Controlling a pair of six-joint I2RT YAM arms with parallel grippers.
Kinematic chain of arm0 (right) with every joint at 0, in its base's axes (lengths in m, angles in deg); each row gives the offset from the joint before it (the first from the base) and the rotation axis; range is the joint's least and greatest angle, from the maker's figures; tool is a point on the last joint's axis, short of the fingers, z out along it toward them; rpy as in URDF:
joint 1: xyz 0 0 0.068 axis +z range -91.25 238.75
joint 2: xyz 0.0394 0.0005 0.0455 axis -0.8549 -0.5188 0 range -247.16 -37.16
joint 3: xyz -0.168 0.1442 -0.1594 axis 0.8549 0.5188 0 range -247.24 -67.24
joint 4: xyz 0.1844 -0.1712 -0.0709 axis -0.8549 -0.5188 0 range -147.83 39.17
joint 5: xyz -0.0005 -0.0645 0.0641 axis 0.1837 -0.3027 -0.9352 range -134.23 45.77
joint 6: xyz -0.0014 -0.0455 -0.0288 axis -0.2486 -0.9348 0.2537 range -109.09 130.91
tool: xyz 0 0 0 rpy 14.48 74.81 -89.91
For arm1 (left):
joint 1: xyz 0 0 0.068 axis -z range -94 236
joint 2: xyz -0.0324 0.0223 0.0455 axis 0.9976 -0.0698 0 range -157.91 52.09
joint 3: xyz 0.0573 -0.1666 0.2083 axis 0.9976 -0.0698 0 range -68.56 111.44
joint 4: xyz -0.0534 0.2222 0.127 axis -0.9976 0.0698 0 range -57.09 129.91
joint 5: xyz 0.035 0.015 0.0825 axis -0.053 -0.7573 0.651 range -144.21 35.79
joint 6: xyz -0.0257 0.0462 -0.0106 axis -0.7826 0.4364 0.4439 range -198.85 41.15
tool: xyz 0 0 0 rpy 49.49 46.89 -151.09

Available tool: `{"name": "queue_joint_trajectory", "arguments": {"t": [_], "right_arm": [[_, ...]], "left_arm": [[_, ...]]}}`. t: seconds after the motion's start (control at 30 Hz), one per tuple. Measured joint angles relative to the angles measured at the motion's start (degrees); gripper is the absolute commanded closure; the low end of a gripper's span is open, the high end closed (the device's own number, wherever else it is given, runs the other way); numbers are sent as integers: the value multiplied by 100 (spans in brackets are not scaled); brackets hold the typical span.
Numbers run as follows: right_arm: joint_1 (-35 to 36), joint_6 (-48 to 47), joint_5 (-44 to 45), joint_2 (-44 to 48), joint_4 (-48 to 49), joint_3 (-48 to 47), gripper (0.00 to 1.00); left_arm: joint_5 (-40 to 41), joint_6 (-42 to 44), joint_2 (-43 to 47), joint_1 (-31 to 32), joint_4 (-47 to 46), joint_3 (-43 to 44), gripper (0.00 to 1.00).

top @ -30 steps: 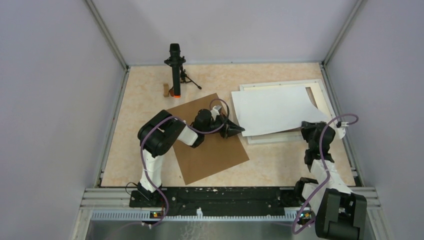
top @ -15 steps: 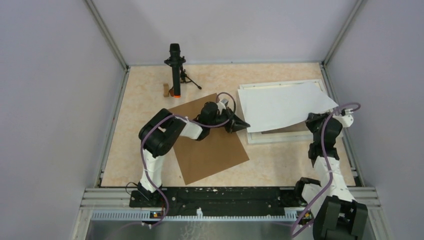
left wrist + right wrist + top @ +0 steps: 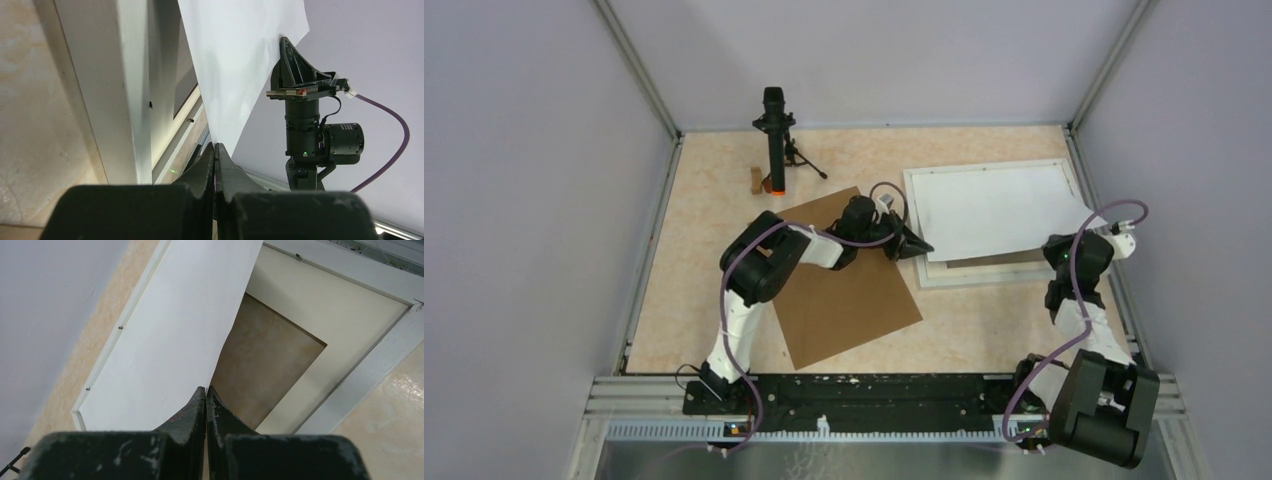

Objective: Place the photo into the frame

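The photo shows only its white back and hangs stretched between both grippers, over the white frame at the table's right rear. My left gripper is shut on the photo's near left corner, and in the left wrist view its jaws pinch the sheet's edge beside a frame rail. My right gripper is shut on the near edge, some way in from the right corner. The right wrist view has its tips closed on the paper, above the frame's cream mat. The printed side is hidden.
A brown cardboard sheet lies under the left forearm at mid-table. A black stand on small tripod legs and a little wooden block sit at the back left. Grey walls close in on three sides, and a metal rail runs along the near edge.
Both grippers have carried the photo rightward and toward the back. It now covers most of the frame, and its right corner is pulled out past the right rail instead of curling.
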Motion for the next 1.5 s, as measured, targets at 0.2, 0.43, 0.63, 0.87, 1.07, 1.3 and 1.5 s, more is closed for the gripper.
{"name": "queue_joint_trajectory", "arguments": {"t": [0.2,0.43,0.63,0.87,1.07,1.3,1.5], "right_arm": [[-133,7,-133,-284,179,-2,100],[-179,9,-247,-448,192,-79,77],[-199,2,-431,-507,-1025,-870,7],[-208,-210,-7,-680,-3563,-2299,1],[-208,-605,323,-304,-5053,-2597,1],[1587,-1510,-1257,9,-4597,-2769,1],[4505,-1810,-2583,-2299,-3814,-3849,1]], "left_arm": [[-50,70,-131,13,188,212,97],[-31,216,-125,9,354,170,78],[-173,638,437,-13,719,-542,23],[28,2542,2520,-144,2476,-1228,2],[1322,4474,4553,-201,4352,-1410,1],[3401,4986,5919,-201,6076,-2188,2],[4232,4063,6304,-212,6878,-3058,2]]}}
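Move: Both my hands hold the near edge of the face-down photo over the frame. From my left hand the frame's middle lies about 16 cm right, 9 cm ahead and 4 cm below; the brown board's middle is some 22 cm left, 5 cm back and 5 cm below. From my right hand the frame's middle is roughly 9 cm left, 6 cm ahead and 6 cm below, the board's middle 47 cm left, 8 cm back and 7 cm below. I ease the photo's near edge down about a centimetre with both hands, then open both grippers wide and let it go. My left hand lifts over and swings some 27 cm left and 12 cm back, turning its fingers downwards, then sinks towards the brown board; my right hand backs off roughly 6 cm, tipping down, then sweeps left about 33 cm towards the board, turning counter-clockwise. ##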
